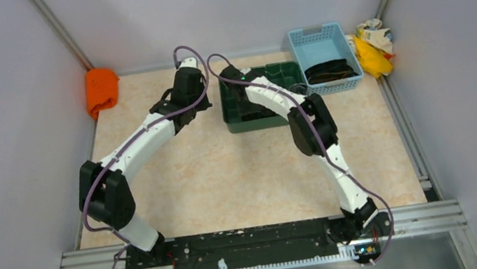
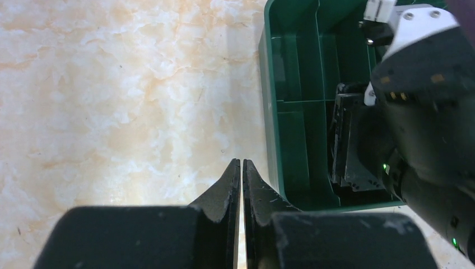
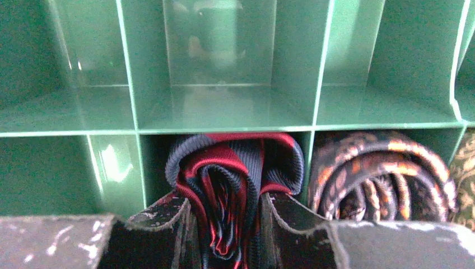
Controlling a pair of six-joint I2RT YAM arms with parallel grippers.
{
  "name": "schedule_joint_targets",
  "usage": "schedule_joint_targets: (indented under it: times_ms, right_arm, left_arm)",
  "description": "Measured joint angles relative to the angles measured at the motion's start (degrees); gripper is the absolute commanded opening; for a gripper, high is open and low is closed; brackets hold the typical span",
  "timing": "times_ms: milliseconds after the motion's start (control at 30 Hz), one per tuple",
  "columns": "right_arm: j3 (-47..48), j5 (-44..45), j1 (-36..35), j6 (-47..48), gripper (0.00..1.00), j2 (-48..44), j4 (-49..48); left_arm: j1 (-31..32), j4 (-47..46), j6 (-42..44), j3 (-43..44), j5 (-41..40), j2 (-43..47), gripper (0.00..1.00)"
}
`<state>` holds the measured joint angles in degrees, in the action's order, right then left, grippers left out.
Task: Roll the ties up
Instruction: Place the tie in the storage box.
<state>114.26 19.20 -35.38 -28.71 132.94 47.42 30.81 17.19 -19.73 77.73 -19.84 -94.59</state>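
A rolled dark red and navy tie point(image 3: 229, 168) stands in a front compartment of the green divided box point(image 3: 224, 106). My right gripper point(image 3: 227, 204) is shut on that roll, one finger on each side. In the compartment to its right sits a rolled brown tie point(image 3: 381, 174) with an orange pattern. From above, the right gripper point(image 1: 234, 83) reaches down into the green box point(image 1: 235, 126). My left gripper point(image 2: 241, 163) hangs shut and empty over the bare tabletop, just left of the green box point(image 2: 271, 112); from above the left gripper point(image 1: 189, 89) is beside the box's left wall.
A blue basket point(image 1: 328, 70) with dark ties stands at the back right, next to the green box. Yellow and cream rags point(image 1: 370, 47) lie right of it. An orange cloth point(image 1: 101, 90) lies at the back left corner. Grey walls enclose the table.
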Motion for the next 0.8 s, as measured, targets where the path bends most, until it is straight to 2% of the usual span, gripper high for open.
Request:
schedule_joint_targets:
  times_ms: [67, 167, 233, 267, 333, 367, 533, 800]
  right_arm:
    - [6.80, -0.72, 0.39, 1.31, 0.00, 3.98, 5.53]
    - [10.93, -1.70, 0.68, 2.23, 0.00, 6.08, 9.01]
    - [10.99, -1.88, 0.70, 2.40, 0.30, 6.12, 9.14]
    - [10.58, -1.95, 0.70, 2.56, 0.40, 5.97, 8.72]
    - [8.57, -2.16, 0.70, 2.69, 0.59, 4.83, 7.02]
    - [7.06, -2.73, 0.76, 2.93, 0.64, 3.82, 5.51]
    - [4.31, -4.74, 0.85, 4.26, 0.73, -2.69, 3.15]
    - [6.64, -6.45, 1.05, 7.58, 0.78, -2.78, 4.66]
  left_arm:
    - [-0.28, 0.00, 0.02, -0.02, 0.39, 0.00, 0.09]
    - [-0.74, 0.07, 0.02, -0.13, 0.59, 0.00, 0.09]
    - [-1.01, 0.37, 0.02, -0.24, 0.63, 0.00, 0.09]
    - [-1.09, 0.44, 0.02, -0.26, 0.63, 0.00, 0.09]
    - [-1.36, 0.55, 0.02, -0.44, 0.70, 0.00, 0.09]
    - [-1.42, 0.68, 0.04, -0.48, 0.81, 0.00, 0.09]
    - [-1.70, 0.94, 0.02, -0.57, 1.25, -0.13, 0.09]
    - [-1.70, 0.92, 0.00, -0.57, 2.12, -1.22, 0.09]
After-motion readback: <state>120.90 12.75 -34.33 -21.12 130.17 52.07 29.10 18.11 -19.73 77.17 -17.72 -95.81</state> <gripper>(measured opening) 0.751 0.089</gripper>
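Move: The right hand already holds the rolled red-and-navy tie right at its compartment in the green storage box, whose middle is straight below by about 1 cm. Level with that compartment, the rolled brown floral tie sits some 5 cm to the right, the yellow patterned tie about 10 cm right, and the empty compartment 5 cm left. From the left hand the tie's compartment lies roughly 11 cm right, 1 cm ahead and 16 cm below. The right hand briefly settles, opens its fingers wide to release the tie, and rises about 5 cm. ##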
